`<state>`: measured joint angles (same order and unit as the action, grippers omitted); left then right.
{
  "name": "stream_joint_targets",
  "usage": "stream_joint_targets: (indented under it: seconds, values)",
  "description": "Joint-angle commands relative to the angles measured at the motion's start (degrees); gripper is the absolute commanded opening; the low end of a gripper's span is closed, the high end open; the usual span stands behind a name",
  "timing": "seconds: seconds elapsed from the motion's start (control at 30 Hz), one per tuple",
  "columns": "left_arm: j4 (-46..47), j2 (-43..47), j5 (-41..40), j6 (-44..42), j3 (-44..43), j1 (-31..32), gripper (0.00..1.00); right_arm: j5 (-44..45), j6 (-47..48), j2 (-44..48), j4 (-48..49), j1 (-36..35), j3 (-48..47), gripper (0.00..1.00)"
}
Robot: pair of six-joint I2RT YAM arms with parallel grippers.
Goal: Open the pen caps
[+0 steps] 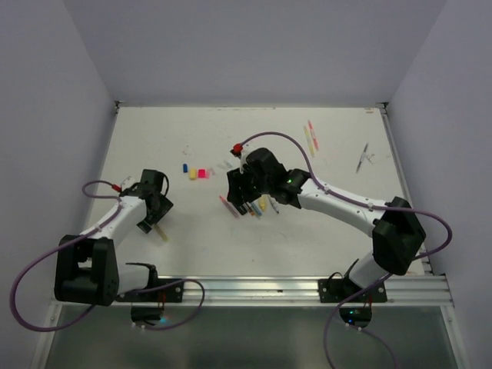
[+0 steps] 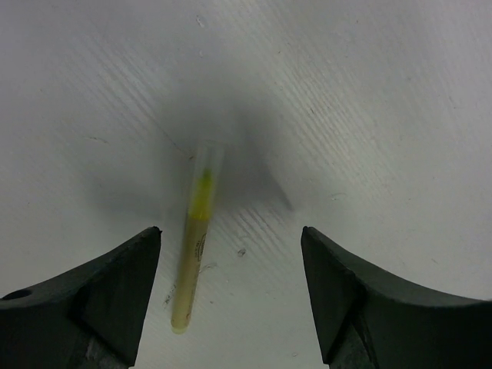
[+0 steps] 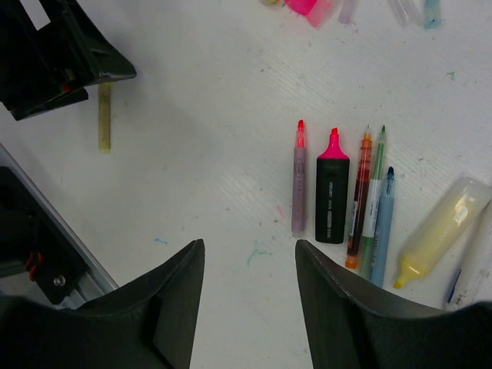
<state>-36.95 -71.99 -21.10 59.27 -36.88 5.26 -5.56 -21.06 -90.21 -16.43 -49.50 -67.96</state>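
A slim yellow pen (image 2: 192, 261) lies flat on the table, its far end under a pale clear cap (image 2: 207, 157). My left gripper (image 2: 231, 238) hangs open above it, with the pen nearer the left finger and touching neither. In the top view that pen (image 1: 161, 233) lies just below the left gripper (image 1: 152, 219). Loose pen caps sit mid-table: blue (image 1: 185, 167), yellow (image 1: 192, 174) and pink (image 1: 202, 173). My right gripper (image 3: 250, 250) is open over bare table. Beside it lie uncapped pens: a pink-tipped grey one (image 3: 298, 184), a black-and-pink highlighter (image 3: 332, 196), orange (image 3: 358, 207), blue (image 3: 383, 223) and a yellow highlighter (image 3: 442, 231).
Two more pens (image 1: 310, 137) lie near the back of the table and a grey pen (image 1: 363, 157) lies at the back right. The table's metal front rail (image 1: 254, 288) runs between the arm bases. The left gripper's black body (image 3: 61, 54) shows in the right wrist view.
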Motion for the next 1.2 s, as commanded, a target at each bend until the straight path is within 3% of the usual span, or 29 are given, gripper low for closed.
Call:
stream_joint_targets:
  seconds: [0.0, 0.17, 0.2, 0.37, 0.47, 0.5, 0.67, 0.83, 1.03, 1.17]
  values:
    - [2.5, -0.4, -1.0, 3.5, 1.5, -0.3, 0.76, 0.2, -0.6, 2.4, 2.8, -0.3, 0.6, 0.54]
    - [4.2, -1.6, -1.0, 4.0, 3.4, -0.3, 0.68, 1.3, -0.6, 3.3, 3.2, -0.3, 1.6, 0.54]
    - [4.2, -1.8, -1.0, 4.0, 3.8, -0.3, 0.60, 1.7, -0.6, 3.6, 3.4, -0.3, 2.0, 0.54]
    - [7.0, -1.1, 1.6, 3.8, 6.2, -0.3, 0.37, 4.0, -0.3, 4.3, 3.5, -0.3, 2.4, 0.54]
    - [9.1, -1.5, 3.3, 2.9, 7.0, -0.3, 0.16, 4.3, -0.1, 4.2, 3.3, -0.3, 2.0, 0.54]
    - [9.3, -1.7, 3.5, 2.7, 6.9, -0.3, 0.00, 4.4, 0.0, 4.1, 3.3, -0.3, 2.0, 0.54]
    - [14.3, 2.7, 10.6, -2.6, 6.6, -0.2, 0.00, 5.4, 0.1, 3.6, 3.2, -0.3, 1.9, 0.55]
    - [31.8, 13.3, 26.8, -6.9, 9.6, -0.2, 0.00, 0.0, 1.5, 2.7, 4.5, -0.3, 1.7, 0.54]
    - [42.9, 13.2, 34.9, -3.5, 8.2, 2.7, 0.00, -11.9, -0.7, 1.0, 11.9, -0.3, 2.4, 0.54]
    - [53.3, 13.4, 35.9, 2.4, 10.2, 9.6, 0.00, -16.4, -7.0, 0.5, 21.1, -0.3, 4.0, 0.54]
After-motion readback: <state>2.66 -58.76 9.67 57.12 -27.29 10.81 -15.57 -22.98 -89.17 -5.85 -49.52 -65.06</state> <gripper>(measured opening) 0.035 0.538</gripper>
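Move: The yellow pen lies almost under my open left fingers, its middle about 1 cm back and 2 cm below, with the cap end pointing forward and left. From my left hand, the loose yellow cap is some 16 cm ahead and 11 cm right, with the pink cap at the same depth, 14 cm right. The red-tipped pen is about 6 cm ahead and 22 cm right. My right hand has the yellow pen roughly 24 cm left, 5 cm back and 15 cm below. I ease my left hand down and slightly back by under 2 cm and shut the fingers on the yellow pen near its cap joint. Then I carry it off, right, up and forward, nearly 20 cm towards my right hand, swinging the fingers some 55 degrees from pointing down to forward and right. My right hand waits half open, then late on shifts about 4 cm left and up to meet it. ##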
